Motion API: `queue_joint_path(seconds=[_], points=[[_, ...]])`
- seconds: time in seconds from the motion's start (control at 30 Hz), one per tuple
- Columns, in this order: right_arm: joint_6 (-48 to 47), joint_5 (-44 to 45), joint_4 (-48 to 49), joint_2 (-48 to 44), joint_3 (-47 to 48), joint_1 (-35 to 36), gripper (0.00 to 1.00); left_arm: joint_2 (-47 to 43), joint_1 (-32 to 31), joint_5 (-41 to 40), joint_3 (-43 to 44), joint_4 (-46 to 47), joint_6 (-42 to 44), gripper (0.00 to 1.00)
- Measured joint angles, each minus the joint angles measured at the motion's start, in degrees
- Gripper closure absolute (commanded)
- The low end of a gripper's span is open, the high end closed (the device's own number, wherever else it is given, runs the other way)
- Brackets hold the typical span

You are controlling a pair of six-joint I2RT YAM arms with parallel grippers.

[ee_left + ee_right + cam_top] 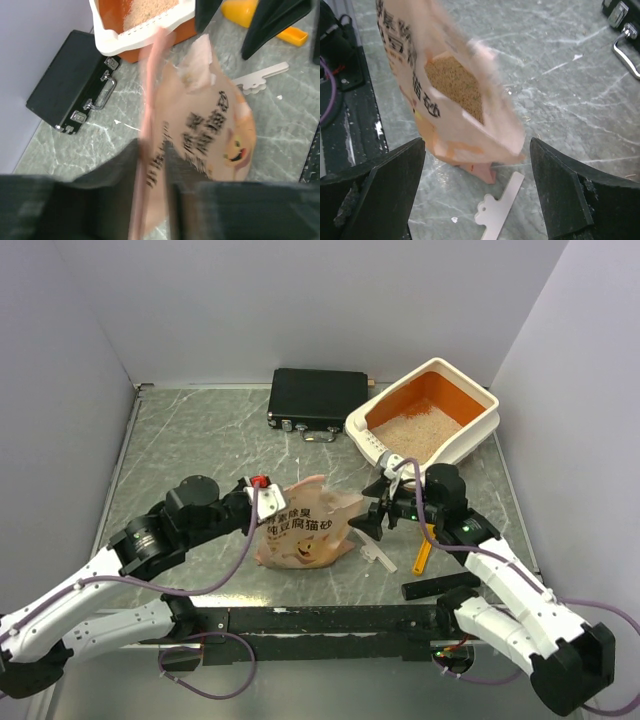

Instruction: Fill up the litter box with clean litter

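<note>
The litter box [480,430], cream outside and orange inside, stands at the back right with beige clean litter [420,430] on its floor. It also shows in the left wrist view [150,27]. An orange-pink printed litter bag [305,525] lies mid-table. My left gripper [262,502] is opening at the bag's left edge, a fold between the jaws [150,147]. My right gripper [375,515] is open at the bag's right end. In the right wrist view [477,145] the bag's open mouth sits between the wide jaws, with more litter [455,85] inside.
A flat black case [315,397] lies at the back centre, left of the litter box. A yellow scoop [424,548] and a white clip strip [378,555] lie on the table by my right arm. The clip lies just below the bag mouth [497,207].
</note>
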Motion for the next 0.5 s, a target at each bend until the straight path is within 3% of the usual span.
queue_joint_path(seconds=[0.17,0.3,0.5], points=[[-2.4,0.33,1.36,3.74,-0.85,-0.15,0.07,-3.74,0.17,0.83,0.28,-1.73,-2.69,0.45],[-3.58,-2.91,3.08,5.16,-0.87,-1.03,0.08,-11.65,0.17,-0.28,-1.53,-1.73,-6.75,0.35],[-1.92,-8.83,10.8,10.49,-1.53,-3.85,0.12,-22.18,0.17,-7.61,-5.44,-1.64,-14.19,0.3]])
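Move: The litter bag stands right under my left hand: its middle is about 4 cm to the right, level ahead, some 17 cm below, its top flap between my fingers. The black case lies about 30 cm ahead and 7 cm to the right of that hand. From my open right hand the bag's middle is about 11 cm left, 3 cm back and 10 cm lower; the white scraper is 5 cm back and 3 cm right, the yellow scoop 16 cm right and 2 cm back, the litter box 23 cm ahead and 15 cm right. I let go of the bag's top flap, spreading my already parting left fingers wide as that hand draws off to the left about 7 cm, also up and back some 4 cm each, its fingertips tipping up roughly 20 degrees. My right hand, still wide open, eases forward and down a couple of centimetres beside the bag's right edge without closing. ##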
